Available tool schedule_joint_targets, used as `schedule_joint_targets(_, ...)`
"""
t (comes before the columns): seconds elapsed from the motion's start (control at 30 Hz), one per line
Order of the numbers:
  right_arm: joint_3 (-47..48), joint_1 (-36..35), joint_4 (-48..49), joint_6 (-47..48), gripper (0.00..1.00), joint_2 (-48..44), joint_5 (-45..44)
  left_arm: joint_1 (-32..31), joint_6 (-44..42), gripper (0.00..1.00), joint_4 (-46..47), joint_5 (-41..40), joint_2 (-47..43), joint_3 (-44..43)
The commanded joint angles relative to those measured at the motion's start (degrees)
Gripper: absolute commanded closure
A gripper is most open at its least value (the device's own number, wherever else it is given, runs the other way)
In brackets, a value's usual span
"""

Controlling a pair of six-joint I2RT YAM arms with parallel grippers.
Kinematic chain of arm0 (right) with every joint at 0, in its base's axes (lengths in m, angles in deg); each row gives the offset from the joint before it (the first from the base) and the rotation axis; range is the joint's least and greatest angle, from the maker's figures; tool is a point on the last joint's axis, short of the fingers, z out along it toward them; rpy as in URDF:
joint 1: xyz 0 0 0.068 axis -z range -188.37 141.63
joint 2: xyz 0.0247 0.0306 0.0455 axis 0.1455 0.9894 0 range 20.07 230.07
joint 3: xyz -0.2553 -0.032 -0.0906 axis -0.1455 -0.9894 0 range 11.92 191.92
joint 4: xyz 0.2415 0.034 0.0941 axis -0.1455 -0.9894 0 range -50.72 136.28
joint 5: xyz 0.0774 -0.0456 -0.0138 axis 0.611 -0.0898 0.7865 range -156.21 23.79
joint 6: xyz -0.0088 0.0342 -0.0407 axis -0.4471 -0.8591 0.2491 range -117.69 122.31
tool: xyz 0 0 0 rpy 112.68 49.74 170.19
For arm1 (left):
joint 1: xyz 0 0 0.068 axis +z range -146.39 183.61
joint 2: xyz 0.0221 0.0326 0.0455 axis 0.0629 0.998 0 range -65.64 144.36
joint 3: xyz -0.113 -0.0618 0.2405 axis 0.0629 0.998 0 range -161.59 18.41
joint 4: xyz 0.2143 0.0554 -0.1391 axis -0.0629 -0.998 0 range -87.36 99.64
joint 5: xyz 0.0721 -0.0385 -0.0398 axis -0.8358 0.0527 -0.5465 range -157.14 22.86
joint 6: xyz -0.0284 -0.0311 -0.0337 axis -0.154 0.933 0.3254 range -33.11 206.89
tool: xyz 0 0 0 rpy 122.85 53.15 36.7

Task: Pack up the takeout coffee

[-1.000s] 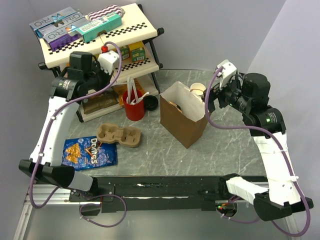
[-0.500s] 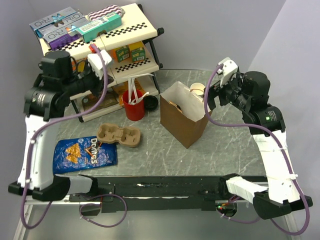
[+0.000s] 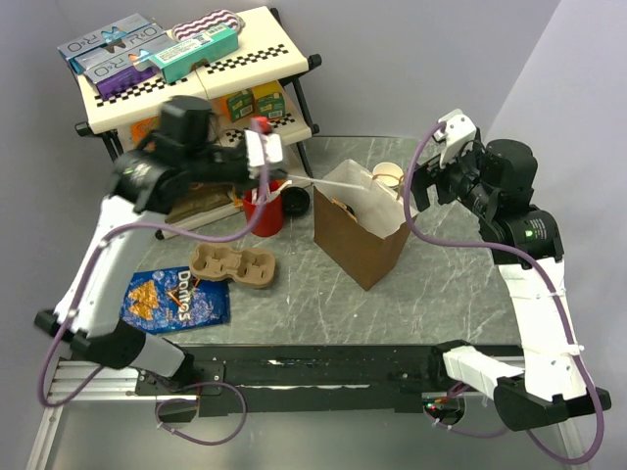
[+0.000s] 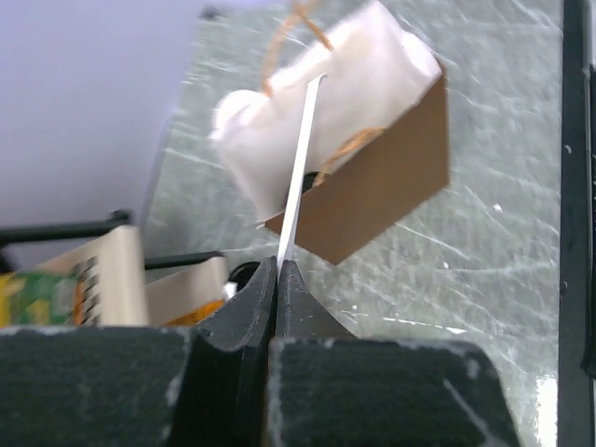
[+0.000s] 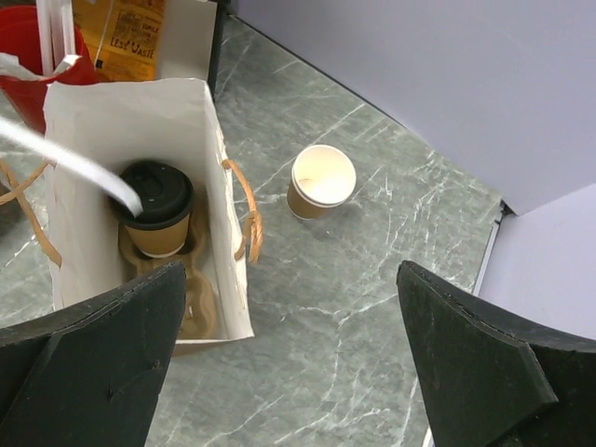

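The takeout coffee, a tan cup with a black lid, stands in a cardboard carrier inside the open brown paper bag, whose white inside shows in the right wrist view. My left gripper is shut on a thin white stick. The stick's far end reaches over the bag's mouth, just above the coffee's lid. In the left wrist view the left gripper has its jaws pressed together on the stick. My right gripper hangs open above the table, right of the bag, holding nothing.
A lidless tan cup stands behind the bag. A red cup of white sticks is left of the bag, a cardboard cup carrier and a Doritos bag nearer. A three-tier shelf of boxes and packets fills the back left.
My left arm has swung right from beside the shelf to above the red cup, carrying the white stick so that its end now lies over the bag. The right arm has barely moved.
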Motion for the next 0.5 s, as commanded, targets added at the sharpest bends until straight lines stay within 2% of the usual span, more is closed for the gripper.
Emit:
schedule_joint_targets(0.0,1.64,0.61,1.74,-1.21,0.00,-2.19,-1.16,-5.11,-7.13,0.99,-1.15,-1.84,3.05,-1.30)
schedule_joint_targets(0.13,0.77,0.79,2.18,-1.56,0.00,-2.89,-1.07,-8.46,-10.12,0.99,-0.28,-4.83,6.74,-2.96)
schedule_joint_targets(0.17,0.68,0.87,2.27,-1.48,0.00,-2.98,-1.07,-9.16,-9.43,0.84,2.69,-5.53,8.23,-3.32)
schedule_joint_targets(0.23,-0.02,0.88,2.35,-1.65,0.00,-3.24,-0.81,-9.43,-6.98,0.37,7.96,-6.41,9.38,-3.32)
schedule_joint_targets(0.27,-0.11,0.96,2.44,-1.91,0.00,-3.33,-0.81,-9.52,-2.18,0.16,15.65,-7.46,9.47,-3.15)
schedule_joint_targets(0.37,-0.20,1.14,1.83,-2.00,0.00,-3.51,-0.28,-9.43,6.88,0.01,25.54,-9.05,8.60,-1.39)
schedule_joint_targets(0.47,-0.12,1.14,0.69,-0.69,0.00,-3.77,0.60,-9.26,12.71,0.01,29.96,-11.50,7.81,-0.86)
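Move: The paper bag, which the left hand's white straw is meant for, is about 17 cm to the right and 8 cm ahead of that hand, its middle roughly 30 cm lower. The red pot is some 8 cm left and 13 cm ahead; the empty cups stand beyond the bag, about 24 cm right and 22 cm ahead. From the idle right hand the bag lies some 10 cm left, 4 cm ahead and 27 cm below. Rightward and down, the left hand swings towards the paper bag, still pinching the straw that points ahead of the fingers over the bag's mouth. After about 6 cm right and 4 cm down the fingers spring wide open and let go of the straw; the open hand keeps drifting right and forward, rising some 3 cm. ##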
